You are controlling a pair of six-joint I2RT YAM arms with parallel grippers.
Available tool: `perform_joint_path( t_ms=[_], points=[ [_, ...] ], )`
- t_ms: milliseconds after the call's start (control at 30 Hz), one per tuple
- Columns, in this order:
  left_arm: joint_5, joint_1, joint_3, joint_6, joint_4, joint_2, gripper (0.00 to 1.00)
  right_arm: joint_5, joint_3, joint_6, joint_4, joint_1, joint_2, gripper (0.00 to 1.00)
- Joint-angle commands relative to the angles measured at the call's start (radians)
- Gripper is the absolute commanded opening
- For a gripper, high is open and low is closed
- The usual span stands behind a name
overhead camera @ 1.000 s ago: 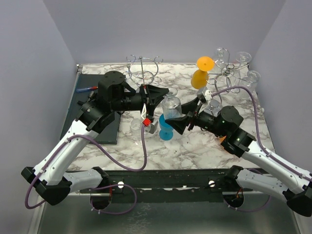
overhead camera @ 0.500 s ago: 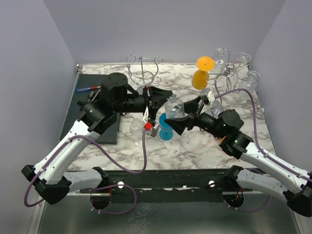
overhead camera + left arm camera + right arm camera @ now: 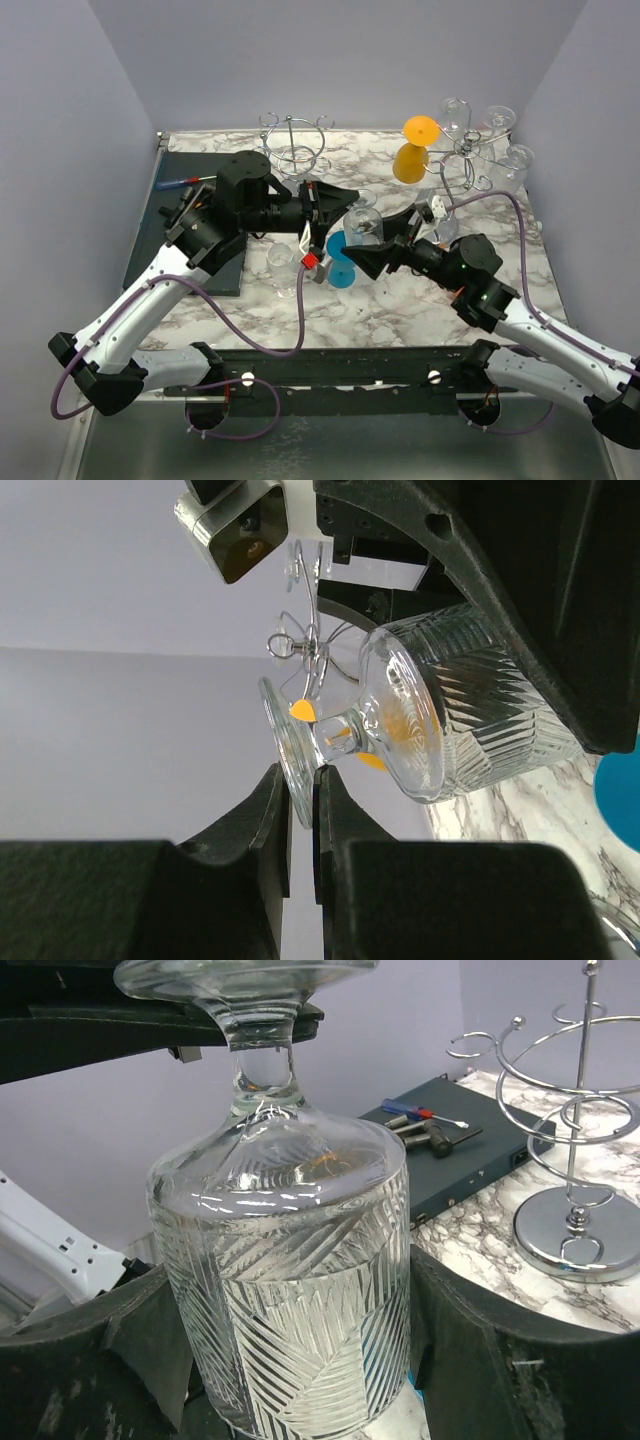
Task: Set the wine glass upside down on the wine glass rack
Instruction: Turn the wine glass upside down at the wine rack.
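The clear ribbed wine glass (image 3: 360,226) hangs in the air over the middle of the table. My left gripper (image 3: 349,195) is shut on the thin edge of its foot (image 3: 283,742), seen close up in the left wrist view (image 3: 300,792). My right gripper (image 3: 376,243) has a finger on each side of the bowl (image 3: 290,1290), and the pads (image 3: 432,1320) lie against the glass with no gap showing. An empty chrome wine glass rack (image 3: 293,150) stands at the back, also in the right wrist view (image 3: 574,1160). A second rack (image 3: 472,142) at the back right carries clear glasses.
An orange glass (image 3: 414,146) hangs by the right rack. A blue glass (image 3: 340,262) stands on the marble just under the held glass, with a small clear glass (image 3: 280,258) to its left. A dark flat box with small tools (image 3: 180,183) on it lies on the left.
Both arms have shifted a little to the right with the glass between them. The right jaws closed in on the bowl. The left grip on the foot is unchanged.
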Motion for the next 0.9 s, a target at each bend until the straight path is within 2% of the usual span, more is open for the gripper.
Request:
perform_joint_path(
  t_ms=[0,167,200,233,267,333,367,667,867],
  points=[
    [0.056,-0.013,-0.004,-0.005,0.025,-0.006,0.08,0.121,-0.053,-0.013,0.076,-0.005,-0.053,0.4],
    [0.064,-0.024,-0.006,-0.009,0.026,0.003,0.21,0.21,-0.138,-0.039,0.169,-0.005,-0.103,0.29],
    [0.065,-0.026,-0.005,-0.011,0.029,0.005,0.27,0.219,-0.149,-0.042,0.18,-0.005,-0.108,0.26],
    [0.065,-0.028,-0.005,-0.017,0.03,0.007,0.38,0.251,-0.157,-0.045,0.192,-0.005,-0.113,0.24],
    [0.065,-0.029,-0.003,-0.031,0.036,0.01,0.57,0.271,-0.164,-0.05,0.2,-0.005,-0.115,0.22],
    [0.067,-0.029,0.006,-0.054,0.044,0.013,0.86,0.307,-0.175,-0.057,0.206,-0.004,-0.122,0.21],
    [0.064,-0.029,0.007,-0.062,0.05,0.012,0.97,0.33,-0.18,-0.06,0.208,-0.005,-0.127,0.2],
    [-0.041,-0.03,-0.049,-0.137,0.083,-0.032,0.99,0.583,-0.255,-0.14,0.195,-0.005,-0.245,0.13],
    [-0.111,-0.03,-0.071,-0.243,0.088,-0.052,0.99,0.691,-0.275,-0.215,0.214,-0.005,-0.303,0.13]
  ],
)
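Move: The right hand holds the upside-down clear wine glass by its bowl. From it, the wine glass rack's hooked head is about 22 cm to the right, 19 cm ahead and some 6 cm higher. The hanging yellow glass lies roughly 12 cm right and 20 cm ahead, nearly level; the blue glass stands about 5 cm ahead, 3 cm left and 25 cm below. The left hand pinches the glass's foot, with the glass's middle about 6 cm below it and 1 cm right; the rack head is roughly 26 cm to its right and 18 cm ahead. Rightward, after a slight shared sink, the right arm carries the upside-down glass about 11 cm towards the rack, also some 4 cm forward and a little down, swinging its wrist clockwise by roughly 35 degrees and keeping its grip on the bowl. The left hand stays near its place and opens its fingers wide, letting go of the foot. ##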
